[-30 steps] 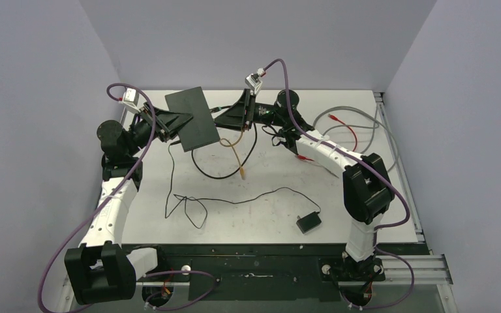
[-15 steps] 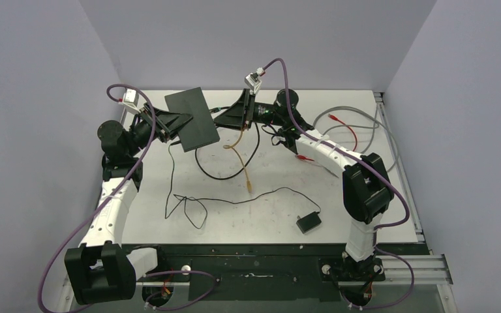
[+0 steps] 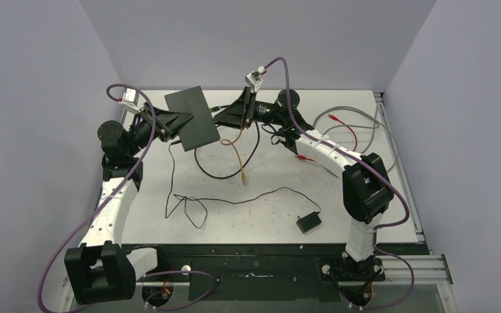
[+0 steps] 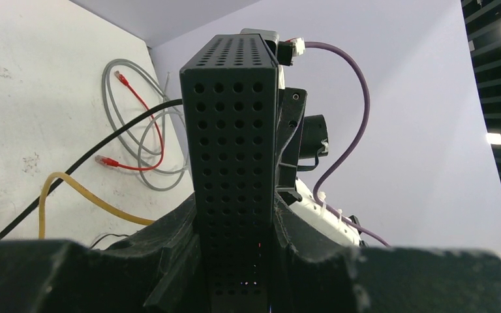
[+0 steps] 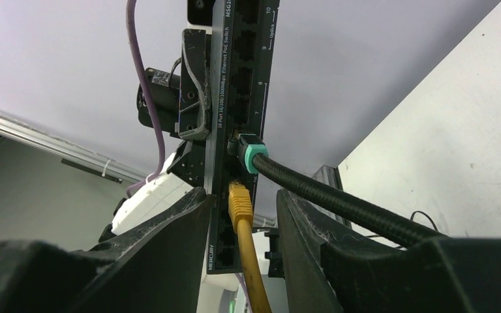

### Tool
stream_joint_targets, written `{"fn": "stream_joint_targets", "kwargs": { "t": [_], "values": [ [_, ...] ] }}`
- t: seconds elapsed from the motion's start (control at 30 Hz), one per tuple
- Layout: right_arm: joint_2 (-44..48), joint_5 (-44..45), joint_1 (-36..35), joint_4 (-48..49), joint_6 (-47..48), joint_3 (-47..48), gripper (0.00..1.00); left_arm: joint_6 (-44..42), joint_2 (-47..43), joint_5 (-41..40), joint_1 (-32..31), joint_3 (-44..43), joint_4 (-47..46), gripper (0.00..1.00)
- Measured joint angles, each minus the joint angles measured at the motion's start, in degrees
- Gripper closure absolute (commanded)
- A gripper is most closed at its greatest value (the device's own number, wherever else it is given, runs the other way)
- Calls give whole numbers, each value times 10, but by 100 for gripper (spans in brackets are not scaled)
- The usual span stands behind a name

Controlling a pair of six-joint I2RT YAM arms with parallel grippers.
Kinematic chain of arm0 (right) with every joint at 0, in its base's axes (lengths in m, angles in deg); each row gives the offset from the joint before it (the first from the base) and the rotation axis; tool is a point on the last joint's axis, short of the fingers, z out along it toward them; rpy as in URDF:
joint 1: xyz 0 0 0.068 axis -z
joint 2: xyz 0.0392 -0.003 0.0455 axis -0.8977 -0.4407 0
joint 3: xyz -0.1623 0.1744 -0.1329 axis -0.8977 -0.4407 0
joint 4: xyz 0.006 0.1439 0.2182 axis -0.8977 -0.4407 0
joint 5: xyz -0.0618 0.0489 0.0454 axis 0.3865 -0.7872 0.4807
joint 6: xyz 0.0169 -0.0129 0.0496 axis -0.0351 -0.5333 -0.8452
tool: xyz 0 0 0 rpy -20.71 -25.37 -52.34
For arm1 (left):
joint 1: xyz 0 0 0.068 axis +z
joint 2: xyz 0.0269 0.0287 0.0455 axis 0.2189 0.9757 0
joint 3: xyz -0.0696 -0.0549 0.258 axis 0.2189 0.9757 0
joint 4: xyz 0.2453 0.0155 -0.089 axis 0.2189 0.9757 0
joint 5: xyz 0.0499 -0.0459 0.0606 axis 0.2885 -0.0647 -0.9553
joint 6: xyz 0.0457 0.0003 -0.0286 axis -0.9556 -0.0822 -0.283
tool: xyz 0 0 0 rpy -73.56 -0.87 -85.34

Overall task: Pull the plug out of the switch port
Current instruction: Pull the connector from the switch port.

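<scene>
My left gripper (image 3: 173, 124) holds the switch (image 3: 192, 119), a flat black box, tilted up off the table. In the left wrist view its perforated end (image 4: 235, 150) stands clamped between my fingers (image 4: 169, 261). A yellow plug (image 5: 240, 201) sits in a port on the switch's socket edge (image 5: 241, 78), and its yellow cable (image 3: 237, 153) hangs down to the table. My right gripper (image 5: 244, 195) straddles this plug, open, with a gap on each side. A teal-collared plug (image 5: 251, 153) on a thick black cable occupies a port above it.
A small black adapter block (image 3: 308, 222) with a thin black cord (image 3: 235, 199) lies near the front of the table. A coiled grey cable and a red cable with red plugs (image 3: 346, 127) lie at the back right. The thick black cable (image 3: 225, 171) loops under the switch.
The yellow cable's loose end swung down and to the right, then back. My right gripper's jaws shifted slightly around the plug. The left arm and the switch stayed still.
</scene>
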Motion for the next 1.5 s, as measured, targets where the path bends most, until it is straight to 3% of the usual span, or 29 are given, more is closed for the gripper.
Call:
{"fn": "stream_joint_targets", "kwargs": {
  "t": [0.3,0.63,1.0,1.37,1.5],
  "values": [
    [-20,0,0,7,-10,12,58,-1,0,-9,0,2,0,100],
    [-23,0,1,-14,8,29,94,-2,2,-21,0,4,3,100],
    [-9,14,6,-64,58,26,95,-11,5,-23,-1,5,10,100],
    [50,24,19,-90,87,-35,95,-21,1,-16,-22,5,26,100],
    [67,51,53,-96,103,-60,95,-28,-13,-12,-12,5,41,100]
  ]
}}
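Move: At the port face of the switch, the yellow plug sits about 2 cm to the left of the right hand and 1 cm farther out, level with it and already between its open fingers. The green-collared black plug stands about 2 cm beyond the yellow one and 1 cm lower. The switch's middle is some 7 cm to the right hand's left, straight across. From the left hand, the yellow plug lies roughly 8 cm right and 1 cm back. Edging about 1 cm forward around the yellow plug, the right hand shuts its fingers on it, then pulls firmly to the right, away from the switch, about 5 cm in all. It swings 2 cm forward and turns some 10 degrees clockwise at the end. Still gripping the switch, the left hand is drawn about 1 cm rightward by the pull, then eases back a little. ##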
